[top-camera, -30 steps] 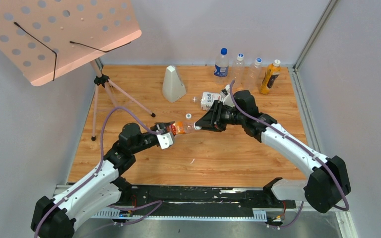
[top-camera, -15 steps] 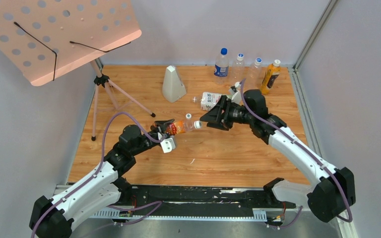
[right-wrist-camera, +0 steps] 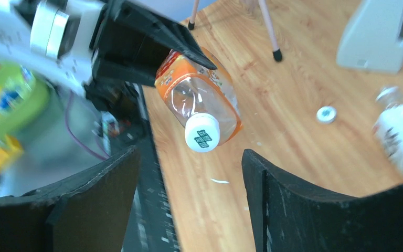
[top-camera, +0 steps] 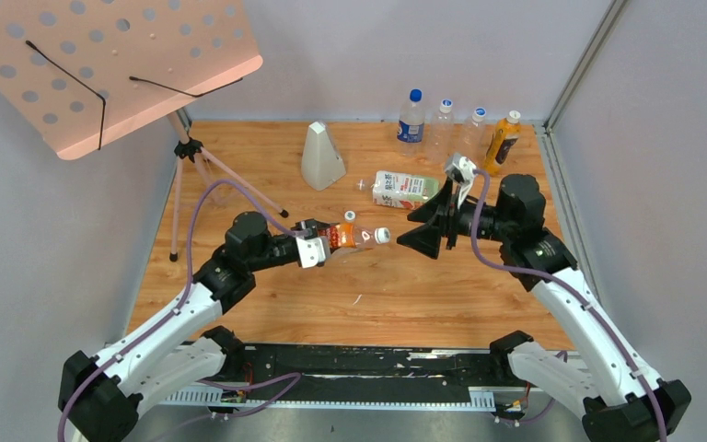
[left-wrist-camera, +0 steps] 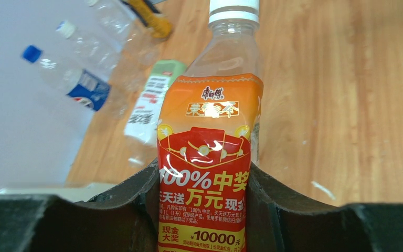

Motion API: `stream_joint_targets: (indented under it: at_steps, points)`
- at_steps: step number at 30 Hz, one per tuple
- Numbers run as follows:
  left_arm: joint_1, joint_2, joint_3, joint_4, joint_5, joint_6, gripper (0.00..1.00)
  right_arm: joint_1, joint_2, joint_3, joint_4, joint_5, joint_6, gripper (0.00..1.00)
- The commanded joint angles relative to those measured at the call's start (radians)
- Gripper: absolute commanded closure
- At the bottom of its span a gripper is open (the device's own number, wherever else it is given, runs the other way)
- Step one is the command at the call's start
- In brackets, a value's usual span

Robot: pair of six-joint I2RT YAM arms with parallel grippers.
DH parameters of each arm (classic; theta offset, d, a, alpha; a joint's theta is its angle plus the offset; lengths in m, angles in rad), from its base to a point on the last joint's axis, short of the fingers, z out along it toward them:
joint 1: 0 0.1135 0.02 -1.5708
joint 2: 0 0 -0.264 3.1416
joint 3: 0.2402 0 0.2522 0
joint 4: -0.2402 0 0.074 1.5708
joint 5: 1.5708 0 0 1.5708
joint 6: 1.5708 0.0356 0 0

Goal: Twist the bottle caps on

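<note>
My left gripper (top-camera: 318, 242) is shut on the smaller bottle (top-camera: 346, 237) with the orange label and holds it above the table, neck pointing right. A white cap (top-camera: 382, 236) sits on its neck. In the left wrist view my left gripper (left-wrist-camera: 203, 176) clamps the label of the bottle (left-wrist-camera: 210, 121) below its cap (left-wrist-camera: 234, 10). My right gripper (top-camera: 407, 230) is open and empty, just right of that cap. In the right wrist view my right gripper (right-wrist-camera: 190, 157) faces the capped bottle (right-wrist-camera: 204, 100). The larger bottle (top-camera: 407, 189) lies uncapped behind. A loose white cap (top-camera: 351, 215) lies on the table; it also shows in the right wrist view (right-wrist-camera: 326, 114).
A white cone-shaped object (top-camera: 322, 157) stands at the back centre. A pink music stand (top-camera: 110, 64) on a tripod (top-camera: 193, 175) fills the left. A blue-labelled bottle (top-camera: 411, 115), two clear bottles and an orange juice bottle (top-camera: 501, 143) line the back wall.
My right gripper has let go of the cap on the small bottle, opened and drawn back to the right. My left gripper has carried the bottle slightly right.
</note>
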Motion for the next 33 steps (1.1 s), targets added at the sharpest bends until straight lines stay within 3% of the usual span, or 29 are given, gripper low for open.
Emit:
stream_joint_targets:
  at_steps: [1, 5, 12, 33]
  points:
    - [-0.003, 0.073, 0.108, -0.133, 0.216, -0.100, 1.00, 0.002, -0.070, 0.034, -0.110, -0.130, -0.495, 0.25]
    - [0.003, 0.109, 0.136, -0.135, 0.300, -0.144, 1.00, 0.045, -0.077, 0.039, -0.206, -0.125, -0.651, 0.25]
    - [0.009, 0.115, 0.138, -0.132, 0.329, -0.172, 1.00, 0.127, -0.087, 0.013, -0.219, -0.093, -0.748, 0.29]
    - [0.020, 0.126, 0.152, -0.130, 0.347, -0.201, 1.00, 0.237, -0.013, 0.020, -0.281, -0.004, -0.786, 0.57]
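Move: The white cap on the orange-label bottle, held cap-end rightward by the left hand, lies about 6 cm left, 1 cm ahead and 2 cm below the empty right hand. From the left hand, that cap is some 11 cm right, 2 cm ahead and 2 cm below. On the table, roughly 25 cm below the right hand, lie the loose cap, 17 cm ahead and 13 cm left, and the green-label bottle, 25 cm ahead and 4 cm right. The right fingers come around the bottle's white cap and narrow to roughly two thirds of their gap, with no clear pinch yet. That hand goes back about 6 cm and down 4, rolling some 30 degrees back while its fingers swing counter-clockwise. The left hand keeps its grip, draws the bottle back about 5 cm and a little right, rolls some 20 degrees and turns clockwise, then holds still. ##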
